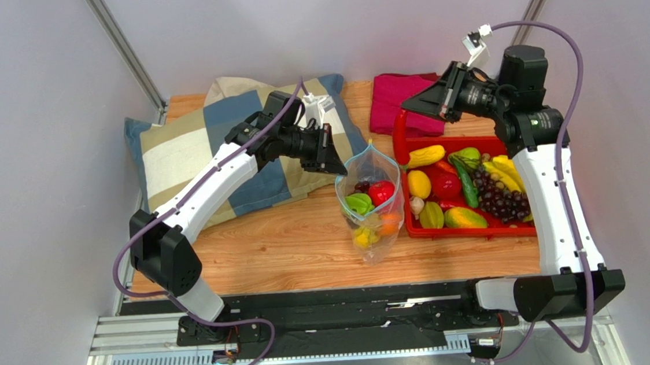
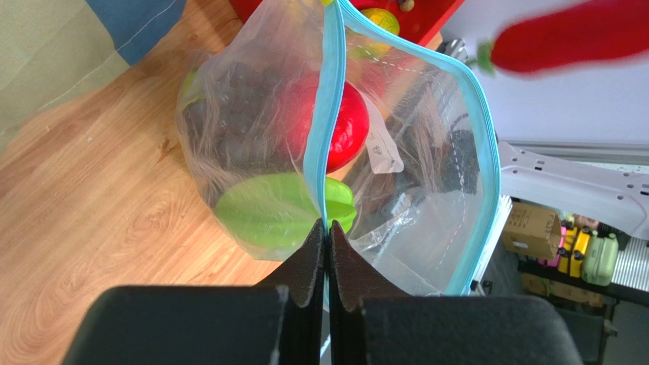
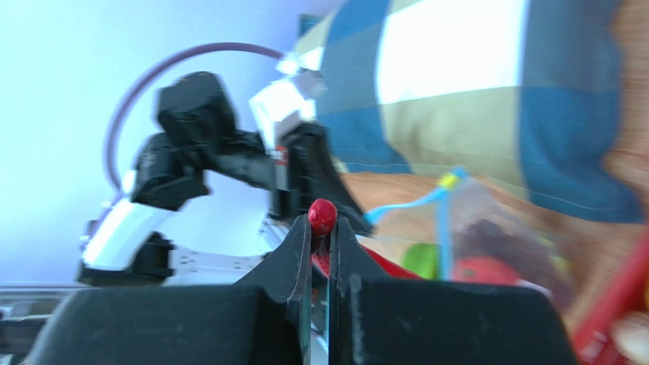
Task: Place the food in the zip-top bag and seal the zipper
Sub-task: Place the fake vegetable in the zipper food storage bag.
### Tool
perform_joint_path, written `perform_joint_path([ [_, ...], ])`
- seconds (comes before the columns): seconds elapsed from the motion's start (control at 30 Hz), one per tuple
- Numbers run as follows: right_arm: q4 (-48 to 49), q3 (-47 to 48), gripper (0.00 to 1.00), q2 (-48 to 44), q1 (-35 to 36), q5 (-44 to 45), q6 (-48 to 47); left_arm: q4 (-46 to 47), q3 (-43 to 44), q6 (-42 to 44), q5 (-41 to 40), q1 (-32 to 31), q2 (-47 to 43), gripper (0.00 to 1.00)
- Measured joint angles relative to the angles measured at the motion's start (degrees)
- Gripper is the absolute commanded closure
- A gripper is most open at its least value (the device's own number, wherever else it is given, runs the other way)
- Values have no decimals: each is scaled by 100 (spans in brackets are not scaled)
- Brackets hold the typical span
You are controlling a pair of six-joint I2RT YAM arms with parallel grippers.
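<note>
The zip-top bag (image 1: 372,198) stands upright on the wooden table with its mouth open. Inside it are a red apple (image 2: 352,125), a green fruit (image 2: 274,209), dark grapes (image 2: 232,99) and orange and yellow pieces (image 1: 376,229). My left gripper (image 2: 327,226) is shut on the teal zipper (image 2: 323,114) at the mouth's left edge and holds it up. My right gripper (image 3: 321,225) is raised above the tray's far left corner, to the right of the bag. It is shut on a long red pepper-like piece of food (image 3: 321,213), which also appears blurred in the left wrist view (image 2: 571,36).
A red tray (image 1: 472,230) right of the bag holds more food: yellow mangoes, bananas (image 1: 504,173), purple grapes (image 1: 500,197), a green cucumber. A checked pillow (image 1: 204,148) lies behind the left arm, and a pink cloth (image 1: 391,97) lies behind the tray.
</note>
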Motion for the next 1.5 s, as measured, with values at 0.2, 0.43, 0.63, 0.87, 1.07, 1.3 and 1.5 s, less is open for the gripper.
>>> perform_joint_path([
  [0.2,424,260,100,-46,1032,131,791,31,-2,-61,-72,-52,-42,100],
  [0.43,258,-229,100,-330,1534,188,647,35,-28,-66,-109,-66,-157,100],
  [0.63,-236,-1128,100,-387,1589,308,262,48,-48,-68,-107,-70,-214,100],
  [0.87,-420,-1650,100,-317,1746,323,4,72,-68,-66,-107,-70,-216,100],
  [1.07,-623,-1991,98,-317,1770,385,-476,76,-79,-66,-107,-70,-216,100],
  [1.3,-1231,-1908,36,-66,1775,605,-1222,81,-81,-66,-105,-70,-216,100],
  [1.5,-1762,-859,28,192,1777,625,-1705,87,-103,-55,-87,-70,-229,100],
])
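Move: The bag's open mouth, where the held red chili is bound, lies about 7 cm back of the right hand, 6 cm left and some 16 cm below. Inside, the red tomato sits about 3 cm back, 3 cm left and 24 cm down, the green starfruit about 5 cm back and 8 cm left at like depth. In the bin a yellow fruit lies 1 cm ahead, 7 cm right, 30 cm down. From the left hand the mouth is 6 cm right, 2 cm back and slightly lower. The right fingers, still gripping the red chili, let go of it at the bag's mouth: the hand swings left and back over the opening, rising a little, then sinks some 19 cm with its fingertips tipping down about 20 degrees, spreads wide and starts back up about 4 cm. The left fingers keep the rim pinched, nearly still. ##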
